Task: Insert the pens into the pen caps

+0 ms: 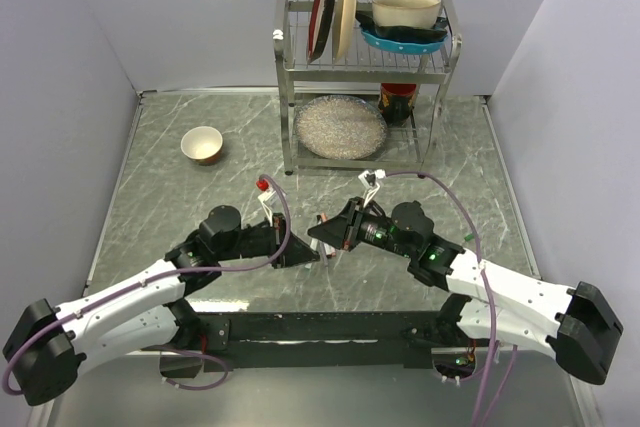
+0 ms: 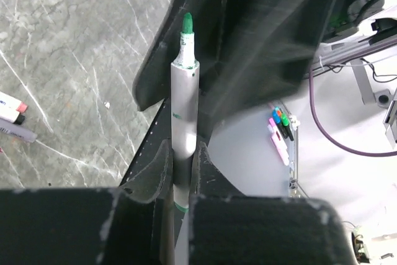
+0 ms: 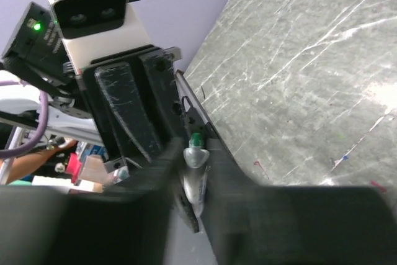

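A slim white pen (image 2: 184, 103) with a bare green tip stands between the fingers of my left gripper (image 2: 183, 153), which is shut on its barrel. The tip points away, toward the black body of my right gripper (image 1: 327, 231). The two grippers meet mid-table, with the left gripper (image 1: 306, 247) just below the right. In the right wrist view the same green-tipped pen (image 3: 195, 175) lies between the fingers of the right gripper (image 3: 195, 156), which are blurred and slightly parted around it. Another white pen (image 2: 8, 103) with a reddish end lies on the table at the left edge. Some pen caps are in view.
A metal dish rack (image 1: 440, 72) with plates and bowls stands at the back, with a glass dish (image 1: 340, 127) on its lower shelf. A small bowl (image 1: 202, 144) sits at the back left. Walls close the table on three sides. Purple cables loop over both arms.
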`<state>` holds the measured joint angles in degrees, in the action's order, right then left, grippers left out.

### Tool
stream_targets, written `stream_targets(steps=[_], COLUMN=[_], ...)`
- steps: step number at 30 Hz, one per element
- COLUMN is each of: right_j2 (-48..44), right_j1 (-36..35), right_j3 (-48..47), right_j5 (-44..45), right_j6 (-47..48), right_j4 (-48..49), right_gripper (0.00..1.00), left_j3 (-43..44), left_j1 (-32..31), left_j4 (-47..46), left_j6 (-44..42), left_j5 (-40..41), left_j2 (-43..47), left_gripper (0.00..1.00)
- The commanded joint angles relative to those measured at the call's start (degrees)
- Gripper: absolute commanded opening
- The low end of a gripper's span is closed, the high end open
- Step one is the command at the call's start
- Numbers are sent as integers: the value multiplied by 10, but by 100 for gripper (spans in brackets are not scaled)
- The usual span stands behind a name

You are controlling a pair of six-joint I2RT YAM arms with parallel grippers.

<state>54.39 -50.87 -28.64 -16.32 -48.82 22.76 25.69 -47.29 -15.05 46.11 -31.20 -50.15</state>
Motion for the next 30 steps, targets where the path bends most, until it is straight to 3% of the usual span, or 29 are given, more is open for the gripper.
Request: stream_targets(steps=[1, 2, 3, 7, 11, 14, 19, 22, 26, 30], right_j2=[-17, -30, -40, -89, -111, -125, -141, -119, -52, 26], right_j1=[-5, -5, -5, -2, 19, 88, 206, 261, 405, 529], right_j3=[-46, -50, -57, -96, -139, -142, -113, -96, -71, -71], right_j5=[23, 41, 54, 159, 338, 389, 490, 477, 387, 333], right_j6=[21, 22, 23, 56, 66, 50, 17, 7, 7, -31], right_j4=[-28, -43, -76, -206, -364, -470, -533, -537, -512, -523], right_gripper=[55, 65, 68, 70, 70, 70, 78, 80, 79, 79], left_j3=[17, 22, 32, 59, 90, 106, 112, 110, 96, 93], left_j1=[2, 2, 2, 3, 4, 5, 12, 15, 16, 16], left_j4=[-23, -3, 11, 62, 100, 124, 150, 173, 186, 221], left_j6=[-29, -36, -46, -68, -87, -82, -51, -52, -48, -43], left_j5=[-18, -11, -2, 55, 120, 121, 109, 125, 152, 229], left_j2=[-12, -13, -13, 15, 25, 15, 12, 29, 57, 90], left_gripper=[1, 1, 1, 1, 1, 1, 1, 1, 1, 1])
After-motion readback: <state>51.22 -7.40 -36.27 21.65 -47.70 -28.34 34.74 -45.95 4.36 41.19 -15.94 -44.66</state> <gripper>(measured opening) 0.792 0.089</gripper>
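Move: The green pen cap, loose on the table, lies some 43 cm to the right of the right hand, about 14 cm farther out and 22 cm below. The pair of pens on the table is about 13 cm ahead of that hand and 3 cm to its right; the rack's near right foot is about 34 cm ahead and 30 cm right, both also at table level. From the left hand, which already grips the uncapped green pen, the cap is about 42 cm right, 18 cm ahead and 20 cm below. The green pen stays pinched in the left fingers, tip up, carried about 4 cm forward and 3 cm left, slightly up. The right fingers, already parting around the pen, open wide and come free of it; that hand rises a little, then sweeps some 32 cm right, with smaller forward and downward travel, towards the loose green cap, turning clockwise and tipping down. ##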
